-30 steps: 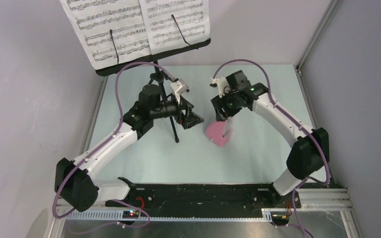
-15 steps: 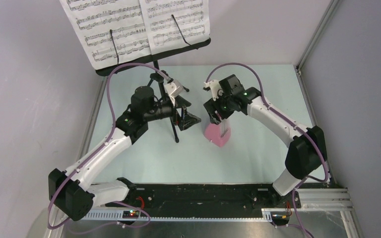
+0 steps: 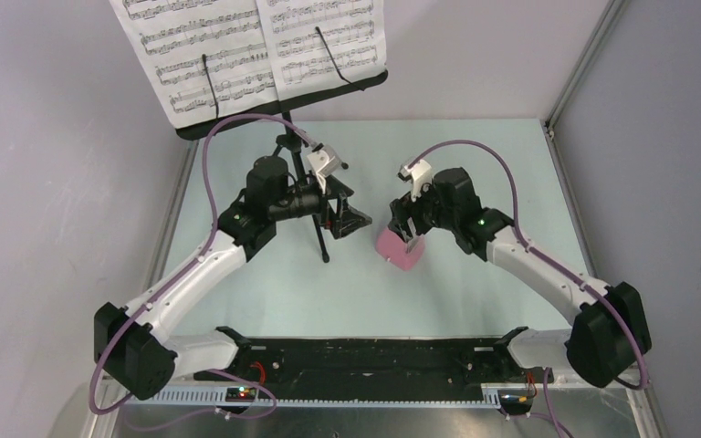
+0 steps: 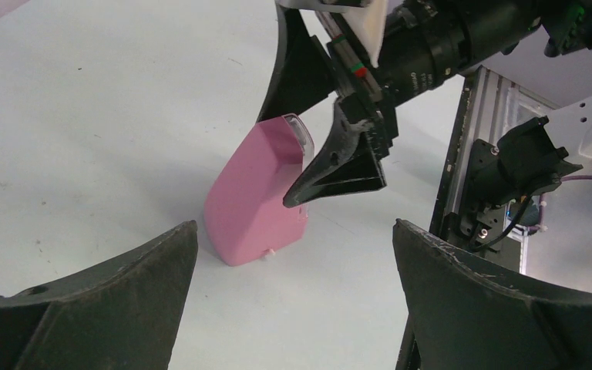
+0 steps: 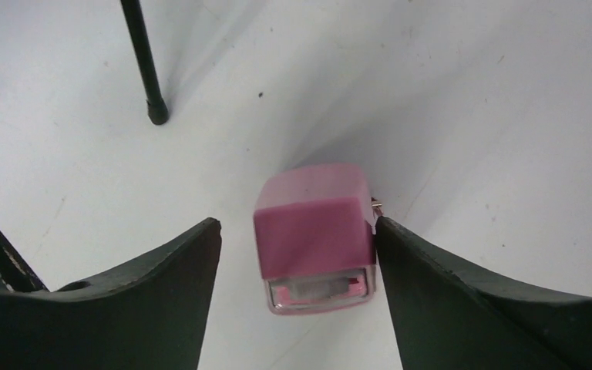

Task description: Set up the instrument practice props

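The black music stand (image 3: 283,99) rises at the back left, with white sheet-music pages (image 3: 256,46) held on its desk by two wire clips. The pink metronome (image 3: 397,248) stands on the table right of the stand's leg (image 3: 321,239). My right gripper (image 3: 408,233) hangs over it, open. From the right wrist, the metronome (image 5: 316,227) sits between the fingers; a gap shows on the left side and the right finger (image 5: 432,270) is at its edge. My left gripper (image 3: 347,219) is open beside the stand's leg and holds nothing. Its wrist view shows the metronome (image 4: 254,193) ahead.
One thin black stand leg (image 5: 142,62) ends on the table left of the metronome. Grey walls close in the left and back sides. A metal frame post (image 3: 570,87) runs along the right. A black base rail (image 3: 374,356) lies at the near edge.
My right gripper's jaws have widened around the metronome, and its wrist has shifted right. The metronome stays on the table. The left arm has barely moved.
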Available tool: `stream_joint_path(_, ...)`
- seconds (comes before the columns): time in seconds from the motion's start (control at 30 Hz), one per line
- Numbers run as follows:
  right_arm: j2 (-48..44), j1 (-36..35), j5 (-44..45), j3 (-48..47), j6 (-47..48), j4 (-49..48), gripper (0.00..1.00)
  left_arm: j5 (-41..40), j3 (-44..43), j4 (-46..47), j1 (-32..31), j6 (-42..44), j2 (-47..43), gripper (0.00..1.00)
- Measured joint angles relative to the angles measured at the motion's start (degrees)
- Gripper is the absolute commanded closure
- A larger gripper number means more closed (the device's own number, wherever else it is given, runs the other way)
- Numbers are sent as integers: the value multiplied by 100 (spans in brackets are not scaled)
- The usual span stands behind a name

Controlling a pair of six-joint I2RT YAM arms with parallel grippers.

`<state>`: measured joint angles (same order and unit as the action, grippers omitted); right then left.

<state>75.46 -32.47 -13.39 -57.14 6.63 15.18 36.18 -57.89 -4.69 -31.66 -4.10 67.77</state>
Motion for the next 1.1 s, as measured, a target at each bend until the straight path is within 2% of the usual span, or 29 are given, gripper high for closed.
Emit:
stream_joint_path(0.1,-275,-31,26,400,-85,-505,37,4,-85,-44,0,-26,79,0)
stream_joint_path(0.17,-260,-33,57,492,-114,-737,38,7,-146,-63,0,-44,125,0)
stream_joint_path(0.33,-166,-37,92,588,-146,-1060,26,11,-258,-63,0,-59,214,0)
stream_joint_path(0.5,-72,-31,66,669,-55,-1132,25,55,-289,-66,2,-59,254,0)
stream_joint_path(0.57,-31,-4,28,671,-33,-1132,33,87,-289,-66,17,-61,273,0)
stream_joint_path(0.6,-20,15,-2,671,-22,-1132,43,116,-289,-70,28,-59,282,0)
stream_joint_path(0.73,-17,90,-111,671,55,-1167,65,221,-289,-107,87,-52,319,0)
stream_joint_path(0.87,-26,109,-164,678,63,-1178,77,372,-289,-201,177,-33,358,0)
stream_joint_path(1.1,-103,122,-181,584,35,-850,82,424,-289,-411,221,173,426,1)
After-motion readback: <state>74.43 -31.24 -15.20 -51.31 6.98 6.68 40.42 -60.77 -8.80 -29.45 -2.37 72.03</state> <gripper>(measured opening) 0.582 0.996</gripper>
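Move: The pink metronome stands already between the right hand's open fingers, its middle some 7 cm below the hand, about 1 cm ahead and 2 cm to the left. The near foot of the music stand rests on the table about 19 cm to the hand's left and 1 cm back, some 16 cm lower. From the left hand the metronome lies about 12 cm to the right, 4 cm ahead and 17 cm below. The right fingers pinch the metronome by its two sides near the top: they narrow, widen a little again, then close until they stop on the body, and the gripping effort rises. Before that the hand settles about 1 cm down and a touch forward, the fingers tipping up some 5 degrees, and then nearly stays in place. ##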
